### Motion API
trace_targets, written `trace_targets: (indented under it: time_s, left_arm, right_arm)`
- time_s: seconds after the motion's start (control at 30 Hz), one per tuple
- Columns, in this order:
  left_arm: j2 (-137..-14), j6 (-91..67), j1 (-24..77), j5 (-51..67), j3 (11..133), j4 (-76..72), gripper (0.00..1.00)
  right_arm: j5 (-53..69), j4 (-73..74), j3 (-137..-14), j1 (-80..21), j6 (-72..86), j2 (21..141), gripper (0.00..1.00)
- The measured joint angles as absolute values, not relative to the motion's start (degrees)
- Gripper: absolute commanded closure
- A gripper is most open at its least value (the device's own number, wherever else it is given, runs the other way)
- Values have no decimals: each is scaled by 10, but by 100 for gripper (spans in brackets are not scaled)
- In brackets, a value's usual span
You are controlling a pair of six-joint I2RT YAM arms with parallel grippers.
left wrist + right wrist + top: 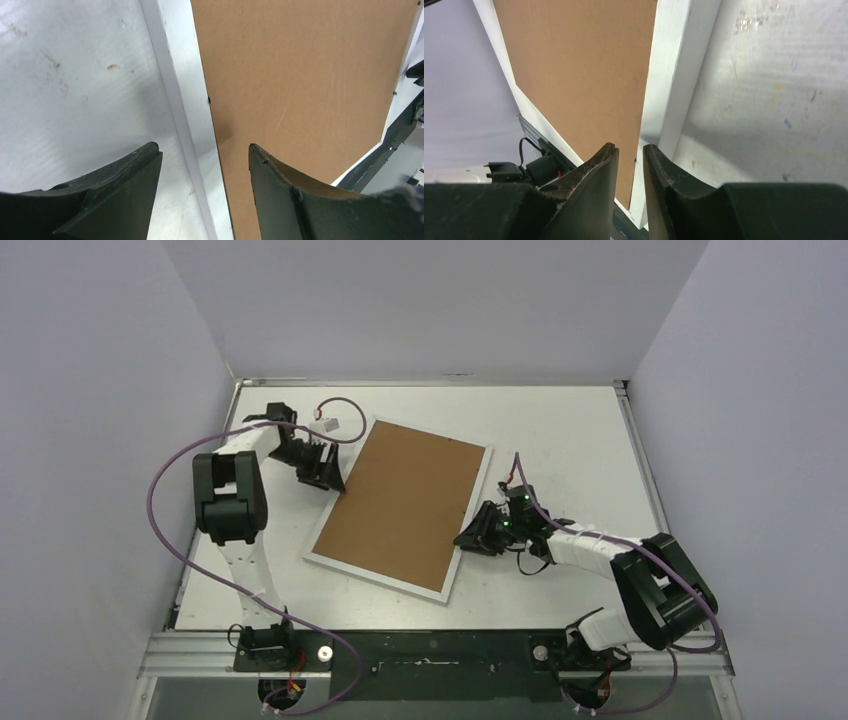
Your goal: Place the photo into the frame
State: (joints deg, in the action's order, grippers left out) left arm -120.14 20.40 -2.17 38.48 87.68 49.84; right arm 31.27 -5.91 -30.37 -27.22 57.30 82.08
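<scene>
The white frame (pixel 378 581) lies flat and tilted in the middle of the table, with the brown backing board (pixel 400 502) filling it. The photo is hidden. My left gripper (pixel 335 480) is open at the frame's left edge. In the left wrist view its jaws (pixel 204 147) straddle the white rim (pixel 185 75) and the board's edge (pixel 300 75). My right gripper (pixel 463 538) is at the frame's right edge near the front corner. In the right wrist view its jaws (pixel 630 146) are almost closed over the rim (pixel 674 65) beside the board (pixel 579 65), with nothing between them.
A small white connector (pixel 328 424) on the left arm's purple cable lies near the frame's back left corner. Grey walls close in the table on three sides. A dark green panel runs along the near edge between the arm bases.
</scene>
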Motion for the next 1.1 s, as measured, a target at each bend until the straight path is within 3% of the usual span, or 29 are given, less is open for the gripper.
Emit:
trace_targets:
  time_s: [0.57,1.1]
  left_arm:
    - [-1139,265,-35,364,761,528,56]
    - [-1136,268,-35,361,755,518,62]
  right_arm:
    - [306,-60,-254,-313,596,772,73]
    - [305,-44,-265,-316,597,747,73]
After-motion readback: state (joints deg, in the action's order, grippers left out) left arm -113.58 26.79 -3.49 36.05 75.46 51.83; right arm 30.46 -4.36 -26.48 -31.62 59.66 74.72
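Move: The stretch of the frame's left rail that the left hand goes for lies about 6 cm back, 2 cm left and 2 cm below it; the brown board's middle is 6 cm back and 16 cm right, the near left corner 17 cm back and 8 cm left. From the right hand, its stretch of right rail is some 4 cm back, 1 cm left and 2 cm below; the near right corner lies 15 cm back, 4 cm left. Left hand hops back about 6 cm, closing around the frame's left rail; right hand backs 3.5 cm along the right rail. ##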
